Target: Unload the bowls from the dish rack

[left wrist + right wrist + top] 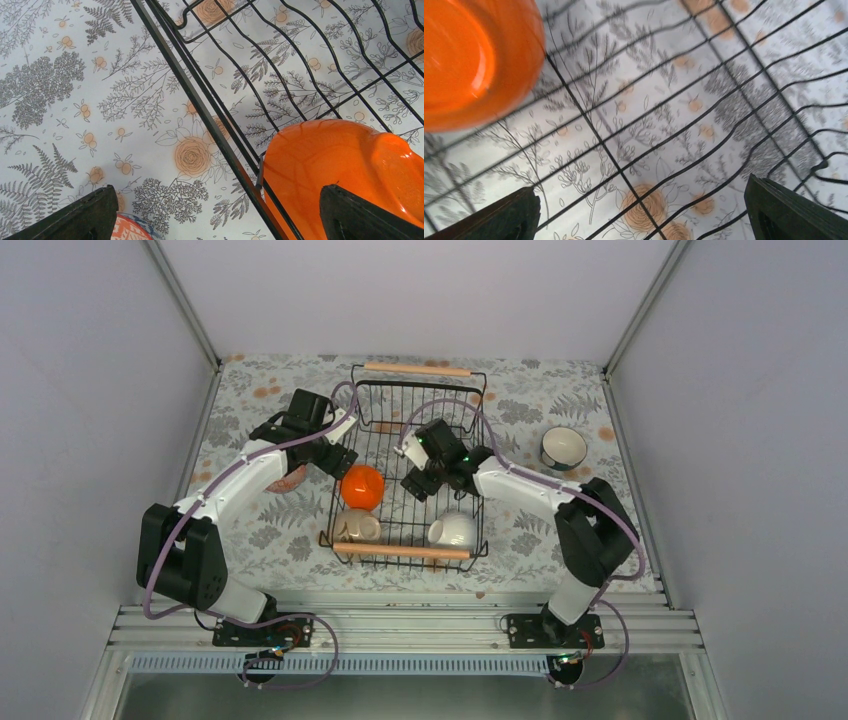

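Observation:
The black wire dish rack (402, 418) stands mid-table with an orange bowl (362, 487), a beige bowl (357, 527) and a white bowl (453, 531) inside. A teal bowl with a white interior (563, 448) sits on the table to the right. A patterned bowl (290, 480) lies left of the rack, partly under my left arm. My left gripper (335, 456) is open and straddles the rack's left wall (200, 105), one finger over the orange bowl (340, 165), the other by the patterned bowl (127, 231). My right gripper (418, 481) hangs open over the rack floor (649, 125), right of the orange bowl (469, 55).
Wooden bar handles run along the rack's far end (417, 369) and near end (400, 551). Grey walls close in the floral tablecloth (255, 530) on three sides. The arm bases sit on a metal rail (400, 625) at the near edge.

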{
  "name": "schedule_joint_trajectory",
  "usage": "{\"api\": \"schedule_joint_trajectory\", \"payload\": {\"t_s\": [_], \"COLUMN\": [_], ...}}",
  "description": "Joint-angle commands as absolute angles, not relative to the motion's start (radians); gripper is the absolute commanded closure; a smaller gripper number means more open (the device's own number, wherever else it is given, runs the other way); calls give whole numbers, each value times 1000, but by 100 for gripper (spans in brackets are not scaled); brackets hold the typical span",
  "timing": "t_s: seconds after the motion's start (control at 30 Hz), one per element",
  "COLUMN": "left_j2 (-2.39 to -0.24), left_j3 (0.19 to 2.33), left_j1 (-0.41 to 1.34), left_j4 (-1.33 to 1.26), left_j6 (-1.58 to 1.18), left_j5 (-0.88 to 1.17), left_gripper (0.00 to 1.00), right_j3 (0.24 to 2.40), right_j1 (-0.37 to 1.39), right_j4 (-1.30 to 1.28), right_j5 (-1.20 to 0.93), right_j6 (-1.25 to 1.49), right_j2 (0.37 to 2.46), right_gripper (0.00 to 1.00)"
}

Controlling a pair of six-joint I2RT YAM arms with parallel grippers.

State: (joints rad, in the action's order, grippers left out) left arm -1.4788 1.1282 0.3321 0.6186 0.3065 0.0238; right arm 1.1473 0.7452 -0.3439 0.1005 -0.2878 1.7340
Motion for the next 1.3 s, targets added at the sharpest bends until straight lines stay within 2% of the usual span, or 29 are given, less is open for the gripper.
{"api": "schedule_joint_trajectory", "payload": {"t_s": [0.0, 0.5, 1.27], "left_j2": [-1475, -1454, -1441], "left_j3": [1117, 1108, 1096], "left_j1": [328, 328, 325], "left_j4": [673, 666, 663], "left_j6": [331, 330, 333], "left_j5": [15, 9, 2], "left_gripper": [0, 0, 0], "right_j3": [1233, 1478, 1563], "right_j1": [747, 753, 805], "right_j4": [-404, -471, -454], "right_j5": [23, -228, -223], "right_j6": [-242, -190, -190], "right_j2": [1692, 1877, 1973], "right_gripper": [0, 0, 0]}}
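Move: The orange bowl in the rack is about 12 cm to the left of my right hand, level with it front to back and some 4 cm lower. The beige bowl is some 13 cm left and 9 cm back of that hand, the white bowl about 7 cm right and 9 cm back, both around 4 cm lower. From my left hand the orange bowl lies some 4 cm right, 5 cm back and 9 cm below. With the fingers wide open, my right hand first rises about 5 cm off the rack floor while starting left, then sweeps on left to the orange bowl, about 10 cm in all, settling a couple of centimetres at the end. On the way the wrist swings the fingertips some 15 degrees leftward, brings them in towards my base and turns slightly counter-clockwise; they end close at the bowl's right side. ##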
